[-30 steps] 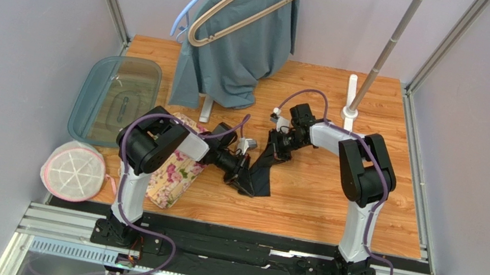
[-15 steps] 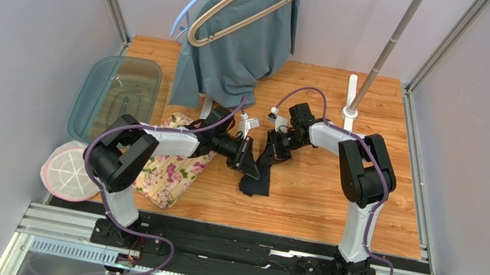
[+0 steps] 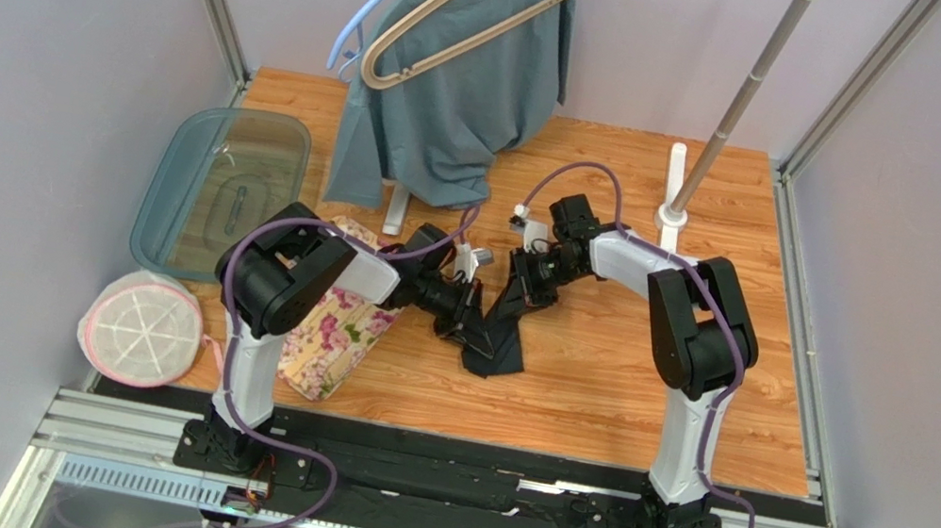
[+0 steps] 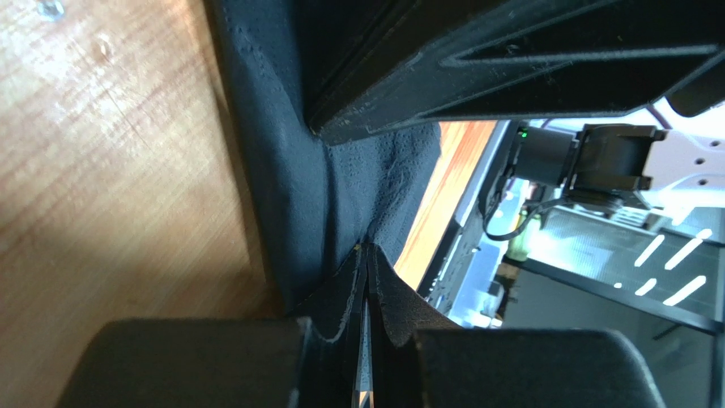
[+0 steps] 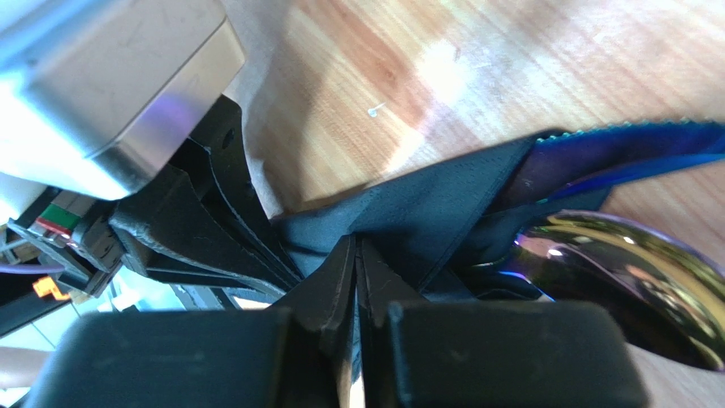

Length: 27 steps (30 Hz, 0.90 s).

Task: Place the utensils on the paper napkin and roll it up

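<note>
The black paper napkin (image 3: 504,342) lies bunched lengthwise on the wooden table between both grippers. My left gripper (image 3: 470,319) is shut on its left side; in the left wrist view the fingertips (image 4: 366,248) pinch a fold of the napkin (image 4: 340,187). My right gripper (image 3: 527,288) holds the far end, shut (image 5: 357,242) on the napkin (image 5: 434,200). An iridescent spoon bowl (image 5: 630,280) and a serrated blue-sheened utensil edge (image 5: 647,144) stick out of the folds at the right. From above the utensils are hidden inside the napkin.
A floral mat (image 3: 343,329) lies under the left arm. A teal lidded container (image 3: 224,187) and a round white, pink-rimmed object (image 3: 143,327) sit at the left edge. A grey-teal garment (image 3: 462,91) hangs on hangers at the back, beside a pole (image 3: 741,102) with a white base (image 3: 674,198).
The left arm swung its elbow out to the left, then back, carrying its gripper slightly away and back, while the napkin's near part stayed about where it was. The right gripper stayed shut in place.
</note>
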### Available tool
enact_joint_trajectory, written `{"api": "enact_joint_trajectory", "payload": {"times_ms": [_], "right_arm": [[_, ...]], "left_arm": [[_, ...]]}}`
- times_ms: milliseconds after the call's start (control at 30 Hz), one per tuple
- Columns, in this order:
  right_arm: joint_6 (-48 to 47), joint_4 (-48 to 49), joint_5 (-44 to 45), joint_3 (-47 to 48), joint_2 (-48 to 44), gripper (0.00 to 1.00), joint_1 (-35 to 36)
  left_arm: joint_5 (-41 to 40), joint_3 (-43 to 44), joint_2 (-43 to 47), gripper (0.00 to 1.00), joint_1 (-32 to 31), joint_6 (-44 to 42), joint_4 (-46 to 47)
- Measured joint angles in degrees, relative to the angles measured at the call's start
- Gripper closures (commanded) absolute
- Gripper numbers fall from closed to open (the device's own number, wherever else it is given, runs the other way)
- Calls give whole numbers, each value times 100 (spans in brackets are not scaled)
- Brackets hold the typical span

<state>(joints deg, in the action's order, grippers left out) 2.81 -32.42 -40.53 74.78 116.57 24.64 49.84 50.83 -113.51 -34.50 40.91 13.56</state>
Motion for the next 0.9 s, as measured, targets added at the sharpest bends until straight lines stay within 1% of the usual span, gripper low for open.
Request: {"api": "enact_joint_trajectory", "payload": {"times_ms": [33, 67, 133, 167, 200, 233, 300, 367, 400, 467, 533, 767, 900], "right_arm": [[37, -2, 22, 4, -9, 88, -2], [81, -11, 66, 7, -28, 83, -2], [197, -61, 192, 7, -122, 78, -11], [264, -114, 256, 7, -212, 70, -35], [354, -155, 315, 7, -352, 65, -76], [448, -181, 363, 2, -544, 63, -138], [621, -186, 431, -7, -909, 56, -273], [809, -164, 546, -72, -1373, 46, -404], [881, -151, 595, -122, -1541, 44, -457], [1082, -66, 706, -269, -1792, 42, -535], [1290, 15, 778, -457, -1832, 41, -531], [1707, 160, 1071, -988, -1353, 39, -289], [1847, 334, 1270, -1084, -1158, 41, -103]], "left_arm": [[35, 0, -37, 94, 4, 61, 61], [70, 0, -68, 95, 13, 118, 114], [101, -2, -101, 95, 17, 199, 177], [105, -2, -111, 95, 20, 236, 203], [107, -2, -120, 95, 17, 264, 219], [107, -2, -122, 95, 17, 284, 223], [107, 0, -129, 95, 17, 310, 227], [109, 7, -138, 95, 17, 328, 229], [111, 13, -142, 95, 17, 332, 225], [111, 20, -149, 95, 17, 341, 227], [109, 24, -149, 95, 17, 350, 225], [109, 28, -151, 95, 15, 358, 214], [107, 35, -151, 94, 15, 358, 205]]}}
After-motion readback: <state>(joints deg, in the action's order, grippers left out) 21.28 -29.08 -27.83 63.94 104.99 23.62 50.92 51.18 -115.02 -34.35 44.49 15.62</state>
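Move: The right hand's shut fingers are on the dark napkin roll near its far end. The roll's middle lies about 6 cm back, 2 cm left and 2 cm below them. The spoon bowl sticks out of the roll about 3 cm ahead, level sideways. The left hand's tips are also on the napkin, whose middle lies about 1 cm ahead and 2 cm to their right. The flowered mat's middle is some 25 cm to their left, level in depth. The right fingers let go of the napkin and open wide while the hand lifts some 9 cm, drifting right and slightly forward, then sinks about 8 cm and draws back. It ends low again, about 3.5 cm right of its start, beside the roll's right edge, with the wrist turned some 20 degrees clockwise. The left fingers stay shut and hold the napkin in place. ##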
